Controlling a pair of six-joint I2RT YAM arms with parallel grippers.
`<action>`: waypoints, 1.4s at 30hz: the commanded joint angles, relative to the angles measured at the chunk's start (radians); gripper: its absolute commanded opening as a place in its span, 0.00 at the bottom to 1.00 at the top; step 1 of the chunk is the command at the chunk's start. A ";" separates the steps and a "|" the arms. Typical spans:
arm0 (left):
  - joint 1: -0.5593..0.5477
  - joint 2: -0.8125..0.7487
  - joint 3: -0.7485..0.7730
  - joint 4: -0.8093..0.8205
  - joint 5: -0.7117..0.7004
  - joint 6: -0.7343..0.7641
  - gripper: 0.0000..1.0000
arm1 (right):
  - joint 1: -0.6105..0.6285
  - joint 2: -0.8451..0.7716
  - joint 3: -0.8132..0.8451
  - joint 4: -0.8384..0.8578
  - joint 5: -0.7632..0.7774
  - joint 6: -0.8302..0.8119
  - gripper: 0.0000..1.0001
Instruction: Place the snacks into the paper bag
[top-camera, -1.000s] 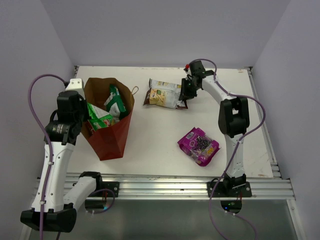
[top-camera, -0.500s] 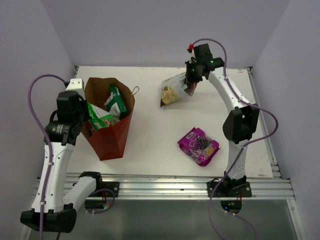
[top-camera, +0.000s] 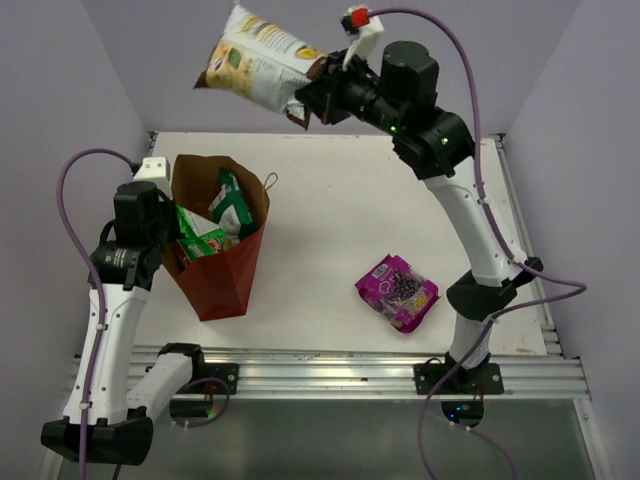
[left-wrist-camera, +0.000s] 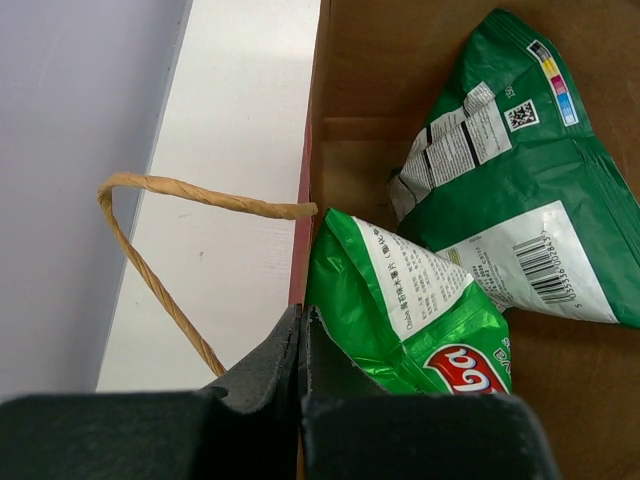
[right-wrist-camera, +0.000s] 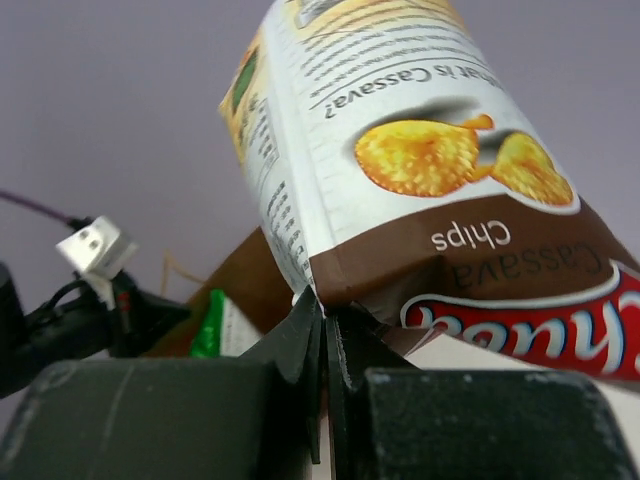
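My right gripper (top-camera: 312, 100) is shut on the brown end of the cream-and-brown chip bag (top-camera: 258, 58) and holds it high in the air, up and to the right of the paper bag (top-camera: 218, 270); the wrist view shows the chip bag (right-wrist-camera: 400, 130) close up. The reddish-brown paper bag stands open at the left. The bright green bag (top-camera: 198, 240) and the dark green bag (top-camera: 232, 203) lie inside it. My left gripper (left-wrist-camera: 302, 318) is shut on the paper bag's left rim (left-wrist-camera: 305, 180), next to a tan cord handle (left-wrist-camera: 150, 270). The purple packet (top-camera: 398, 291) lies on the table.
The white table (top-camera: 320, 250) ends at a metal rail in front. Purple walls close in at the back and sides. The left arm's purple cable (top-camera: 70, 180) loops left of the paper bag.
My right gripper has lifted the chip bag off the back of the table and carried it up and left. The left arm and the paper bag have not moved.
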 joint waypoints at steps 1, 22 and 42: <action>0.005 -0.003 0.003 0.059 0.027 0.007 0.00 | 0.070 0.055 -0.024 0.030 -0.097 0.029 0.00; -0.005 -0.031 -0.009 0.056 0.033 0.004 0.00 | 0.430 0.123 -0.132 -0.191 0.099 -0.309 0.00; -0.009 -0.063 -0.017 0.050 0.033 0.004 0.00 | 0.509 0.367 -0.123 -0.146 0.075 -0.257 0.06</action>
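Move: High to the right of the paper bag, the right hand holds the cassava chips pack; the bag's open mouth lies about 20 cm to its left, 6 cm back and some 27 cm below. Inside, a bright green packet sits about 25 cm left, 10 cm back and a dark green one 19 cm left, 5 cm back, both some 32 cm down. From the left hand, gripping the left rim, the mouth's middle is roughly 9 cm right and 5 cm ahead. Swinging down, left and back in one fast sweep, the right arm carries the chips pack over the paper bag, pauses its descent while the wrist rolls left side down, then eases farther left and down into the mouth, about 24 cm lower in all. The fingers end slanting downward and part only slightly. The left hand keeps its pinch on the rim, shifting a centimetre or two left. ##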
